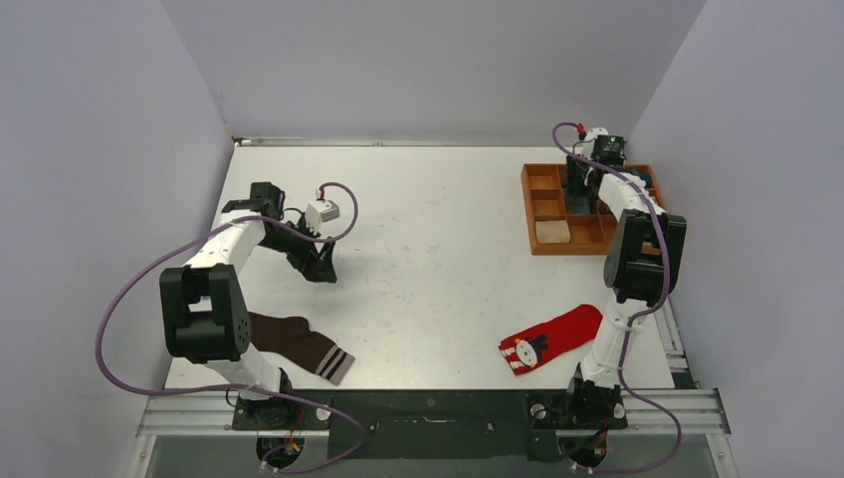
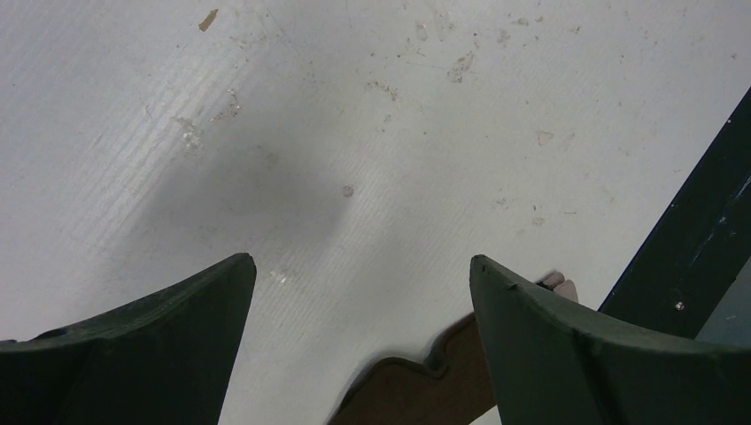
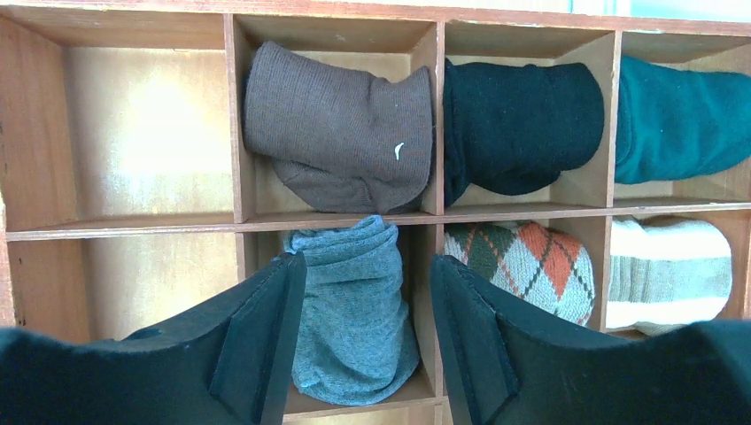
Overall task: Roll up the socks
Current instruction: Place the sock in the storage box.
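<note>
A grey sock (image 3: 354, 328) lies rolled up in a compartment of the wooden tray (image 3: 133, 226). My right gripper (image 3: 367, 261) hangs over it, open; the left finger is at the sock's edge and the right finger stands over the wooden divider. In the top view that gripper (image 1: 580, 191) is above the tray (image 1: 527, 214). The red sock (image 1: 550, 339) with a white figure lies flat at the near right. A dark brown sock (image 1: 299, 344) with a striped cuff lies at the near left, and its edge (image 2: 425, 390) shows below my open, empty left gripper (image 2: 361, 266), which hovers over the table (image 1: 320, 267).
Other compartments hold rolled bundles: brown (image 3: 341, 124), black (image 3: 522, 124), teal (image 3: 682, 115), argyle (image 3: 522, 266) and cream-striped (image 3: 669, 270). A beige bundle (image 1: 552, 231) sits in the tray's near row. A dark rail (image 2: 700, 248) marks the table's near edge.
</note>
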Controlling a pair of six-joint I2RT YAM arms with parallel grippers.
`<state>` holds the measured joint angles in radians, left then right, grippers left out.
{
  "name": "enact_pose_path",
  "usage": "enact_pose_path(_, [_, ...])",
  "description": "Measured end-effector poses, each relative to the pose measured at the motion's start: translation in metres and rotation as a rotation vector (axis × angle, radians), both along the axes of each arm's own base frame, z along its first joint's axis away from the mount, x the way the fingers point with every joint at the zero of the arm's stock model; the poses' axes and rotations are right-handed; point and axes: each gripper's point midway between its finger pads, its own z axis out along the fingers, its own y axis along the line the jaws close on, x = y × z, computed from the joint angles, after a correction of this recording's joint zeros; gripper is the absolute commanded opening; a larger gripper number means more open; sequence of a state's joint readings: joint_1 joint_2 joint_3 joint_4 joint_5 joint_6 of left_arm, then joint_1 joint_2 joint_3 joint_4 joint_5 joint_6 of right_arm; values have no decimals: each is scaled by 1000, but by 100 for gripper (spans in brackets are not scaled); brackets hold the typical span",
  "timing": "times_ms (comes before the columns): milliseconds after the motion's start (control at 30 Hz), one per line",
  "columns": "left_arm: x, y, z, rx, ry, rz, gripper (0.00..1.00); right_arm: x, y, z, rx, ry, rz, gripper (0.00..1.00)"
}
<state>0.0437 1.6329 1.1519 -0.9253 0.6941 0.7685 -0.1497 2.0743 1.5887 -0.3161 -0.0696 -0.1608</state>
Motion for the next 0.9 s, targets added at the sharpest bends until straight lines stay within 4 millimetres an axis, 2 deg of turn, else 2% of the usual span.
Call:
enact_pose_path(133, [1, 0, 2, 0, 0, 1, 88, 2, 0, -1, 2, -1, 3, 55])
enact_pose_path(467, [-1, -2, 3, -14, 9, -1, 88, 0, 5, -18, 5, 38, 17, 54])
enact_pose_path(633, [-2, -2, 3, -16, 13, -2, 88, 3, 7, -42, 12, 71, 23, 37])
enact_pose_path(733, [-2, -3, 3, -17, 15, -2, 88, 6, 8, -45, 12, 72, 24, 24])
enact_pose_path(833, [-2, -3, 3, -18, 15, -2, 88, 8, 8, -45, 11, 61, 22, 23])
enact_pose_path(900, [-2, -3, 3, -18, 15, -2, 88, 9, 7, -44, 10, 55, 21, 27])
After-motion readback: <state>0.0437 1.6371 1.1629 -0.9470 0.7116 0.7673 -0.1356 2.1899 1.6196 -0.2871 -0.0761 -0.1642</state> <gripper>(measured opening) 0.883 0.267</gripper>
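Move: The right hand hangs open just over the rolled blue-grey sock in the storage box: its middle is about 5 cm below, 1 cm back and 1 cm left. The brown-grey sock fills the compartment beyond, about 7 cm ahead and level sideways. The argyle sock is roughly 6 cm right and level fore-and-aft; the navy sock is 7 cm ahead and 7 cm right. From the left hand, the blue-grey sock is some 23 cm ahead and 55 cm right. The right fingers pinch the far part of the blue-grey sock from its two sides, a fresh grip. To get there, the hand sinks about 4.5 cm into the compartment after a brief hover, easing a little forward and left; the half-open fingers start closing late in the descent and finish at roughly half their former gap once the hand stops sinking. ##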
